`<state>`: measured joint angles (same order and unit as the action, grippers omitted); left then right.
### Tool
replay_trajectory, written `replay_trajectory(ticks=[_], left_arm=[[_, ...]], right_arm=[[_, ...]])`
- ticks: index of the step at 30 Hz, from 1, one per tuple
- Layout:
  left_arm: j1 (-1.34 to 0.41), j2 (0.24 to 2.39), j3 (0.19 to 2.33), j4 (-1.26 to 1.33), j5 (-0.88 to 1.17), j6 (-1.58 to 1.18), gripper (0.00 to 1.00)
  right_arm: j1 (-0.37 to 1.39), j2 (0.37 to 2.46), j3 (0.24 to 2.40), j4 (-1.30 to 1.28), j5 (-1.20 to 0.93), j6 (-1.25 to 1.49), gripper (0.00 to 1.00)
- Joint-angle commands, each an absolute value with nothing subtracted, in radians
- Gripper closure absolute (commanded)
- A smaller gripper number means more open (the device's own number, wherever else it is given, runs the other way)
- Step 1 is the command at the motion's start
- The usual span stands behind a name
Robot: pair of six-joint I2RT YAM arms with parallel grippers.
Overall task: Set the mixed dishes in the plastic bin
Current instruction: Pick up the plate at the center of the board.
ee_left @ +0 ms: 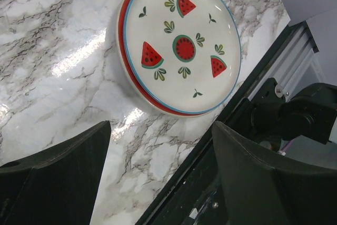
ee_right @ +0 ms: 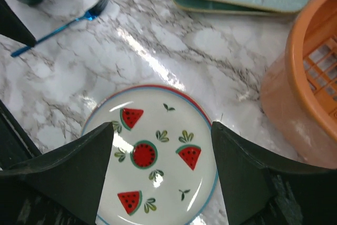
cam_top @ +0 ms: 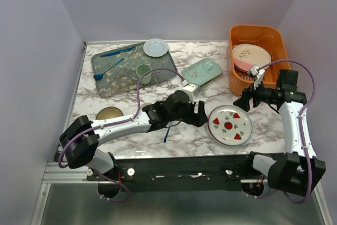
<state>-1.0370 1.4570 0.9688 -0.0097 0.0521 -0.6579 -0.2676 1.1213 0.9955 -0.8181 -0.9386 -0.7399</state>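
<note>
A white plate with red watermelon marks (cam_top: 230, 125) lies flat on the marble table near the front right. My left gripper (cam_top: 201, 114) stands open just left of it, and in the left wrist view the plate (ee_left: 181, 43) is ahead of the open gripper (ee_left: 160, 151). My right gripper (cam_top: 245, 101) hovers open over the plate's right part. In the right wrist view the plate (ee_right: 158, 156) shows between the open gripper's (ee_right: 160, 127) fingers. The orange plastic bin (cam_top: 256, 27) at back right holds a cream plate (cam_top: 251, 54) on a pink one. A pale-green divided dish (cam_top: 201, 72) lies left of the bin.
A dark floral tray (cam_top: 113, 80) at back left carries a small pale plate (cam_top: 156, 47), a green mug (cam_top: 143, 70) and blue cutlery. A tan bowl (cam_top: 109, 114) sits front left. A blue fork (ee_right: 63, 27) lies by the left arm. The table's front edge is close below the plate.
</note>
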Motion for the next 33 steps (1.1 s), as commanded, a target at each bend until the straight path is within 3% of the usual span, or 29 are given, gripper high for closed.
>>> replay_trajectory(ticks=[1,3,6,15,24,33], left_arm=[[-1.048,1.470,0.950,0.021,0.008,-0.653,0.14],[-1.046,1.462,0.937,0.040,0.008,-0.660,0.14],[-1.048,1.453,0.911,0.060,0.008,-0.664,0.14],[-1.048,1.443,0.874,0.089,0.011,-0.667,0.14],[-1.048,1.431,0.853,0.098,0.008,-0.669,0.14],[-1.048,1.431,0.859,0.101,0.008,-0.669,0.14]], right_arm=[[-0.267,1.185,0.969,-0.890,-0.718,-0.808,0.23],[-0.267,1.224,0.974,-0.896,-0.662,-0.807,0.32],[-0.267,1.273,0.960,-0.891,-0.609,-0.816,0.35],[-0.270,1.383,0.908,-0.822,-0.462,-0.824,0.38],[-0.296,1.486,0.913,-0.802,-0.454,-0.831,0.48],[-0.298,1.499,0.931,-0.795,-0.427,-0.810,0.49]])
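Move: The watermelon plate, on top of its stack, has its middle almost directly below the right hand, about 16 cm down and some 6 cm back towards the base. The orange bin is about 22 cm ahead of the right hand and 12 cm to its right; the green trays are about 18 cm ahead and 14 cm to its left. From the left hand, the plate is roughly 15 cm to the right, 3 cm ahead and 14 cm below. The right hand comes down astride the plate's far right rim, one finger over the face and the other just outside, seemingly touching the rim. It drops about 14 cm while sliding some 7 cm right, slowing to a stop as the wrist tips the fingers about 30 degrees towards straight down and they close partway, not yet pinching. The left hand, fingers still open, sinks about 3 cm beside the stack. ##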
